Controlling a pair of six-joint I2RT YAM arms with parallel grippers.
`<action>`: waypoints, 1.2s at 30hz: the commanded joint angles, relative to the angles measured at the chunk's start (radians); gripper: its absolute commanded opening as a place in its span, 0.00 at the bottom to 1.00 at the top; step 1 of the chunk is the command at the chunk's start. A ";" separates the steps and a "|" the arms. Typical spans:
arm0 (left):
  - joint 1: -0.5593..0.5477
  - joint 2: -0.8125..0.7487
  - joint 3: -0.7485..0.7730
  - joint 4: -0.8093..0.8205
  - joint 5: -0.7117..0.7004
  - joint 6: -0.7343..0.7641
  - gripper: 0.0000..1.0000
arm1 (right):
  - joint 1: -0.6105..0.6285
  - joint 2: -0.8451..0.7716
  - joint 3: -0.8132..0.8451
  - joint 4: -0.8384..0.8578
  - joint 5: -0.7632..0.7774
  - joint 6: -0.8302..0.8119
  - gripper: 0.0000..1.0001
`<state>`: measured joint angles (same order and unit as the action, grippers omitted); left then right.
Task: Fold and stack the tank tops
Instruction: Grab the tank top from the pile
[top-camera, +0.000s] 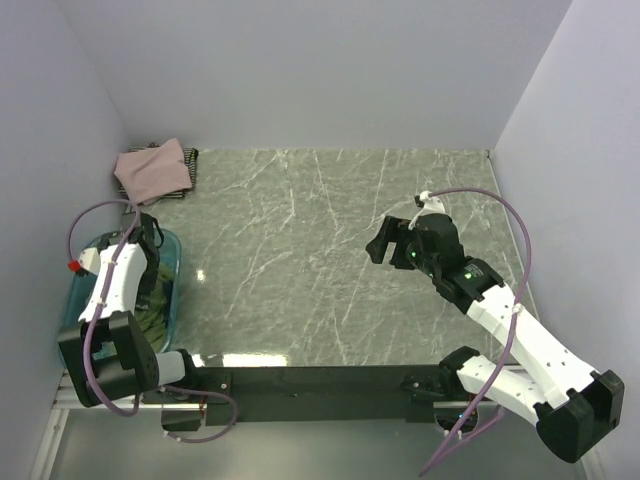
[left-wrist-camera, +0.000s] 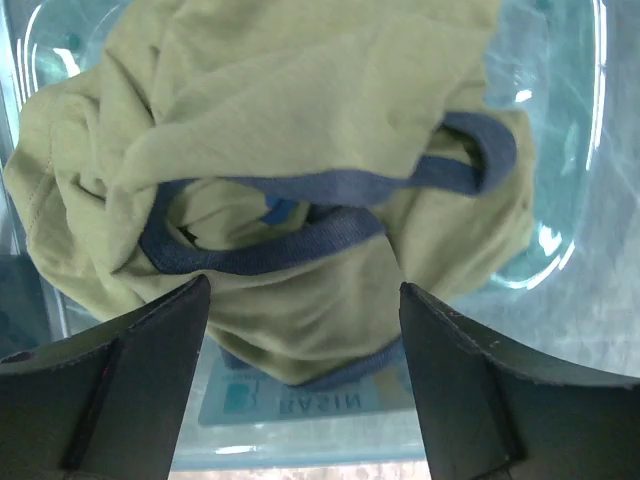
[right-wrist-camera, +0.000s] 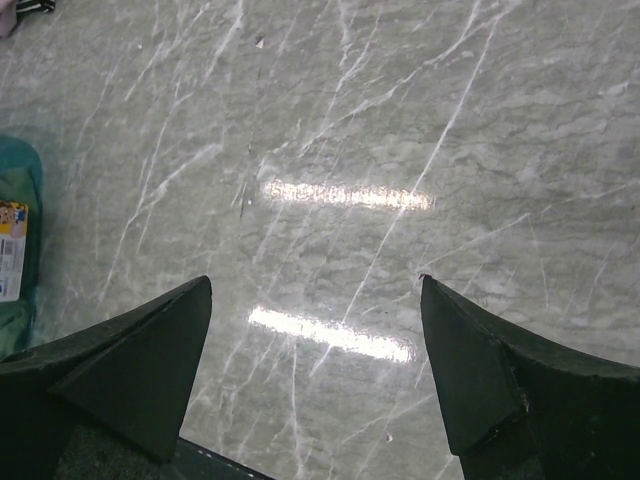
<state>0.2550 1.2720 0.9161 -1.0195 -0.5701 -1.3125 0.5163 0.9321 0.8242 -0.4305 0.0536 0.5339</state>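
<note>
An olive-green tank top (left-wrist-camera: 300, 100) with navy trim lies crumpled in the teal bin (left-wrist-camera: 560, 150); in the top view this tank top (top-camera: 150, 305) shows under the left arm. My left gripper (left-wrist-camera: 303, 290) hangs open just above it, jaws wide apart with nothing between them. From above, the left gripper (top-camera: 148, 245) sits over the bin's middle. A folded dusty-pink tank top (top-camera: 153, 168) rests on a dark striped one (top-camera: 190, 158) at the back left corner. My right gripper (right-wrist-camera: 315, 285) is open and empty over bare table, seen right of centre from above (top-camera: 383, 240).
The teal bin (top-camera: 75, 290) stands at the table's left edge, against the left wall. The marble-patterned table (top-camera: 300, 260) stretches between the two arms. Walls close in the left, back and right sides.
</note>
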 joint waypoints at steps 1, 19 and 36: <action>0.033 -0.026 -0.029 0.013 -0.036 -0.057 0.82 | -0.001 -0.004 -0.011 0.036 -0.012 -0.020 0.91; 0.170 0.034 -0.106 0.213 0.125 0.147 0.01 | -0.001 -0.007 -0.040 0.056 -0.038 -0.005 0.91; -0.127 -0.158 0.688 0.171 0.074 0.403 0.01 | -0.002 -0.007 0.016 0.035 -0.038 0.000 0.91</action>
<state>0.2569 1.0863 1.4601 -0.8581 -0.4381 -0.9722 0.5163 0.9325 0.7856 -0.4061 0.0101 0.5320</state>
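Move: The olive tank top lies crumpled in the blue tub under the open left hand, its middle about 7 cm down, some 4 cm to the left and 1 cm back. The tub's own middle is about 8 cm down, 2 cm left and level fore and aft. The pink folded cloth is roughly 27 cm ahead of this hand, 2 cm right and 8 cm down. From the right hand the tank top is about 56 cm left, 7 cm back and 18 cm down. The left fingers shut on the olive tank top's navy-trimmed edge, after the hand has sunk some 5 cm into the tub, easing back and a little left. Keeping the pinch, the hand then rises fast, about 30 cm, and goes some 10 cm forward, the fingers tipping up around 40 degrees and turning somewhat clockwise. ##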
